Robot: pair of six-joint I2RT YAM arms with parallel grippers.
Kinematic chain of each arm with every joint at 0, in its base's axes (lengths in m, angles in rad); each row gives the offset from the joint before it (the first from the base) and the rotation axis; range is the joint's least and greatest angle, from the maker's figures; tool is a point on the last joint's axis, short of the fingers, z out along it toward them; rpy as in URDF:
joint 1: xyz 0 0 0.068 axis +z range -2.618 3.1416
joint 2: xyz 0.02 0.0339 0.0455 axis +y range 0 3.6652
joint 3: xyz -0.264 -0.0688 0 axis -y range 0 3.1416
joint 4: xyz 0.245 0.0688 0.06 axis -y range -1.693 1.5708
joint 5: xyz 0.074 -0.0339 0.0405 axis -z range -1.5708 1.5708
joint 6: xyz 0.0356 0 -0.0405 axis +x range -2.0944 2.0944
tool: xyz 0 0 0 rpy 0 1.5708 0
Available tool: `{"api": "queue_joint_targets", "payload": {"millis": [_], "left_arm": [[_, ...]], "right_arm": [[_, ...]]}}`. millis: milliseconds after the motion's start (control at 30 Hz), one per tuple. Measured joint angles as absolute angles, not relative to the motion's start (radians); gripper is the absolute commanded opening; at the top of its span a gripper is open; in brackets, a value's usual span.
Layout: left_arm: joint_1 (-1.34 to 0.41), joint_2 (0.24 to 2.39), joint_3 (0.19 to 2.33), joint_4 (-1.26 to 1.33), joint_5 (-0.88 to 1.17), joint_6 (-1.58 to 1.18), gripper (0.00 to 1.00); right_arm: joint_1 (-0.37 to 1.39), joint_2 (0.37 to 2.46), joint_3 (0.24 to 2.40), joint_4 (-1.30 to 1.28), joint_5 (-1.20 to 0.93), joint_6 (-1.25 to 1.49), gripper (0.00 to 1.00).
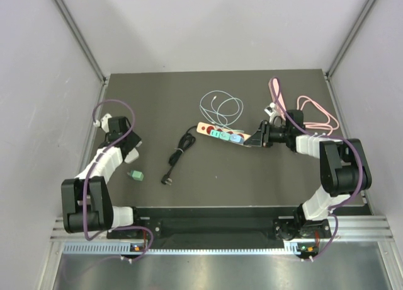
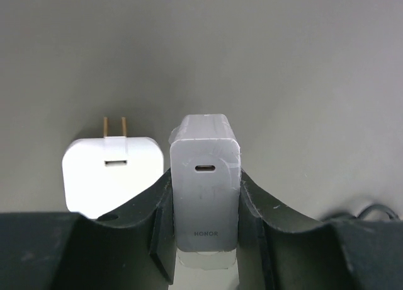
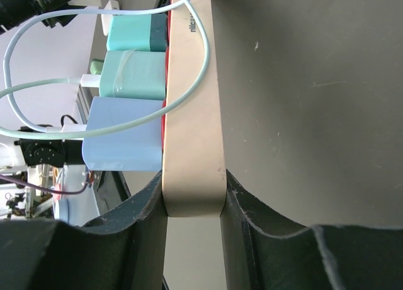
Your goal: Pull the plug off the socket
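The socket, a beige power strip (image 1: 219, 134), lies mid-table with three plugs in it: pale blue (image 3: 126, 135), green (image 3: 132, 75) and teal (image 3: 135, 33). My right gripper (image 3: 193, 183) is shut on the strip's near end (image 3: 192, 113), seen at the strip's right end from above (image 1: 253, 140). My left gripper (image 2: 204, 176) is at the table's left side (image 1: 132, 153), away from the strip. It is shut on a pale grey charger plug (image 2: 204, 189) marked HONOR, USB port facing the camera. A second white plug (image 2: 112, 173), prongs showing, lies just left of it.
A small green plug (image 1: 135, 175) lies loose on the mat near the left arm. A black cable (image 1: 178, 152) sits left of the strip, a white cable coil (image 1: 220, 106) behind it, and a pink cable (image 1: 315, 110) at the back right. Walls close in both sides.
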State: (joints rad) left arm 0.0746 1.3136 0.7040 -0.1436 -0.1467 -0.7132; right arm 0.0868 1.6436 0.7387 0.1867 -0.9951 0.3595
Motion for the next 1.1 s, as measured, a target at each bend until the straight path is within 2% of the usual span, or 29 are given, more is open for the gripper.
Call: {"api": "queue_joint_targets", "payload": {"millis": [100,200,467,567,833,1100], "left_arm": [[0.097,1.338,0.704,-0.143,-0.137,-0.725,0.33],[0.115,1.365,0.704,-0.143,-0.117,-0.734,0.37],[0.146,1.390,0.704,-0.129,-0.084,-0.743,0.66],[0.150,1.393,0.704,-0.128,-0.076,-0.747,0.72],[0.154,1.374,0.705,-0.139,-0.072,-0.741,0.81],[0.156,1.216,0.720,-0.148,-0.067,-0.674,0.88]], "right_arm": [[0.086,1.644,0.739,0.187,-0.995,0.360,0.00],[0.086,1.644,0.739,0.187,-0.996,0.360,0.00],[0.084,1.644,0.739,0.187,-0.997,0.360,0.00],[0.084,1.644,0.739,0.186,-0.997,0.360,0.00],[0.083,1.644,0.739,0.187,-0.999,0.360,0.00],[0.082,1.644,0.739,0.187,-1.004,0.360,0.00]]}}
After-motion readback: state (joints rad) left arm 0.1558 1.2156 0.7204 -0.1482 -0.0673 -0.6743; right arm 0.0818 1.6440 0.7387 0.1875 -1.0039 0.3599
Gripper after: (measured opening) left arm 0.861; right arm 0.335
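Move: The left hand still grips the white plug just above the table; the bare spot it goes to lies about 2 cm below and 1 cm left, level fore and aft. The square white plug lies some 5 cm back and 4 cm left of this hand, the green plug about 12 cm back and 1 cm left, both about 3 cm below. From the right hand, the spot is roughly 36 cm to the left, level fore and aft and 2 cm lower. Down about 2 cm and just over 1 cm to the left, the left hand lowers the white plug onto the table beside the square one, then holds there while the fingers open wide and let go. With them apart it rises straight up some 6 cm, away from the plug, the fingertips tipping up a little. ##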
